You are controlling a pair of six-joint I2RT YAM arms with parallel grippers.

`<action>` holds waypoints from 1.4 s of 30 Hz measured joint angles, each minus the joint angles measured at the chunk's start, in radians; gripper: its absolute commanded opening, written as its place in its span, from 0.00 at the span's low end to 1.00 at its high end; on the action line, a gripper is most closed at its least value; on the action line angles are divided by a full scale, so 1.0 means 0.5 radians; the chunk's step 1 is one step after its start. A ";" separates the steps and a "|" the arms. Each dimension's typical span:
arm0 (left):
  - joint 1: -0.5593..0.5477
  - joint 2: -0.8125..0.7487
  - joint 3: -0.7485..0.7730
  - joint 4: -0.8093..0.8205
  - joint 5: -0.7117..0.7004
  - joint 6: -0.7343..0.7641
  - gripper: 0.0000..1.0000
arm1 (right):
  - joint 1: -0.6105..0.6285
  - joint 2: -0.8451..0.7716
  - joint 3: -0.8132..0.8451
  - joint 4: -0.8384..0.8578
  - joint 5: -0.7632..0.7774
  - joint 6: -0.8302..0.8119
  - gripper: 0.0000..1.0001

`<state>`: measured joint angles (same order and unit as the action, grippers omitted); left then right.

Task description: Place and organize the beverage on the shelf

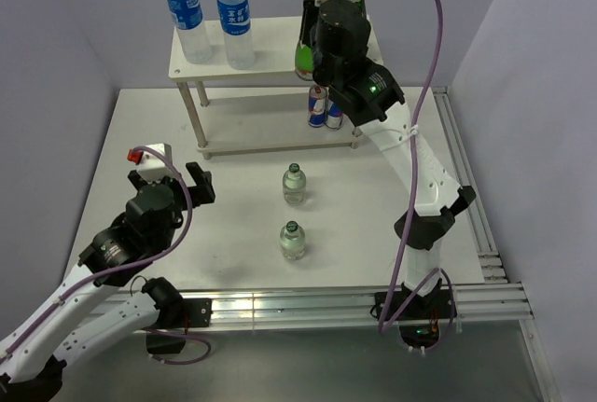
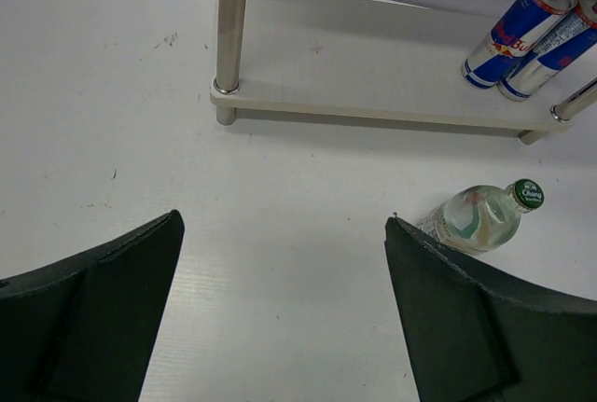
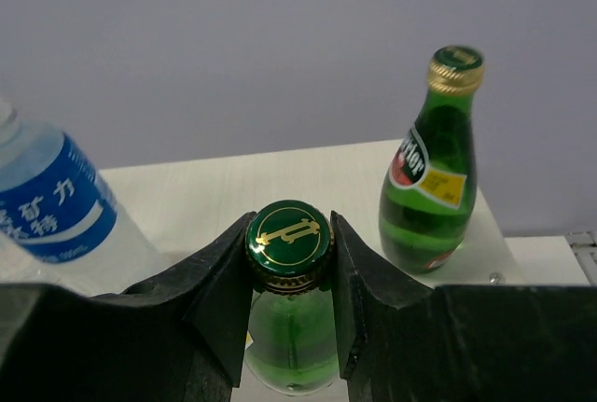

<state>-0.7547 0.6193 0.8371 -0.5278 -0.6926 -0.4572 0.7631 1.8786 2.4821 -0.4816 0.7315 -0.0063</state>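
The shelf (image 1: 270,59) stands at the back of the table. My right gripper (image 3: 291,251) is over its top board, shut on the neck of a green glass bottle (image 3: 289,327) just under the green-and-gold cap. Whether that bottle's base touches the board I cannot tell. A second green bottle (image 3: 432,169) stands upright to its right. Two blue-labelled water bottles (image 1: 191,15) (image 1: 236,21) stand at the top board's left end. Two blue-and-silver cans (image 1: 318,108) (image 1: 334,115) sit on the lower board. My left gripper (image 2: 283,220) is open, well above the table, holding nothing.
Two small clear bottles with green caps (image 1: 294,185) (image 1: 293,241) stand on the table in front of the shelf; the farther one (image 2: 476,218) lies just right of my left gripper's right finger. A shelf leg (image 2: 230,29) is ahead of that gripper.
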 measured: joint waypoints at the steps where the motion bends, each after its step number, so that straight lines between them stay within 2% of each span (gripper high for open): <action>1: 0.003 -0.001 0.000 0.002 0.002 0.000 0.96 | -0.021 0.000 0.004 0.018 -0.008 -0.008 0.00; 13: 0.060 -0.005 -0.005 0.015 0.047 0.000 0.95 | -0.183 0.052 0.068 0.238 -0.091 -0.035 0.00; 29: 0.080 -0.018 -0.008 0.015 0.080 0.000 0.95 | -0.320 0.211 0.069 0.272 -0.214 -0.020 0.00; 36: 0.082 -0.041 -0.015 0.015 0.089 0.000 0.95 | -0.323 0.214 0.066 0.279 -0.233 -0.020 0.20; 42: 0.086 -0.045 -0.018 0.015 0.101 0.000 0.95 | -0.323 0.216 0.060 0.294 -0.243 -0.020 0.33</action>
<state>-0.7116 0.5968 0.8284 -0.5201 -0.6418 -0.4572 0.6014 1.9865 2.5122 -0.3347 0.6098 -0.0162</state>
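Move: The right gripper already holds a green bottle by the neck near the top board's front edge. Its free spot on that board lies about 7 cm ahead, 3 cm left and roughly 16 cm below the hand. The standing green bottle is some 9 cm ahead and 6 cm right; the nearer water bottle is about 7 cm ahead and 15 cm left. From the left hand, that spot is roughly 26 cm ahead, 24 cm right and 10 cm higher. Lift the right gripper with the green bottle about 3 cm, swinging it equally far left and slightly forward, then carry it forward some 5 cm more while sinking around 3 cm, onto the top board between the water bottles and the standing green one. Keep the neck pinched and hold there. ##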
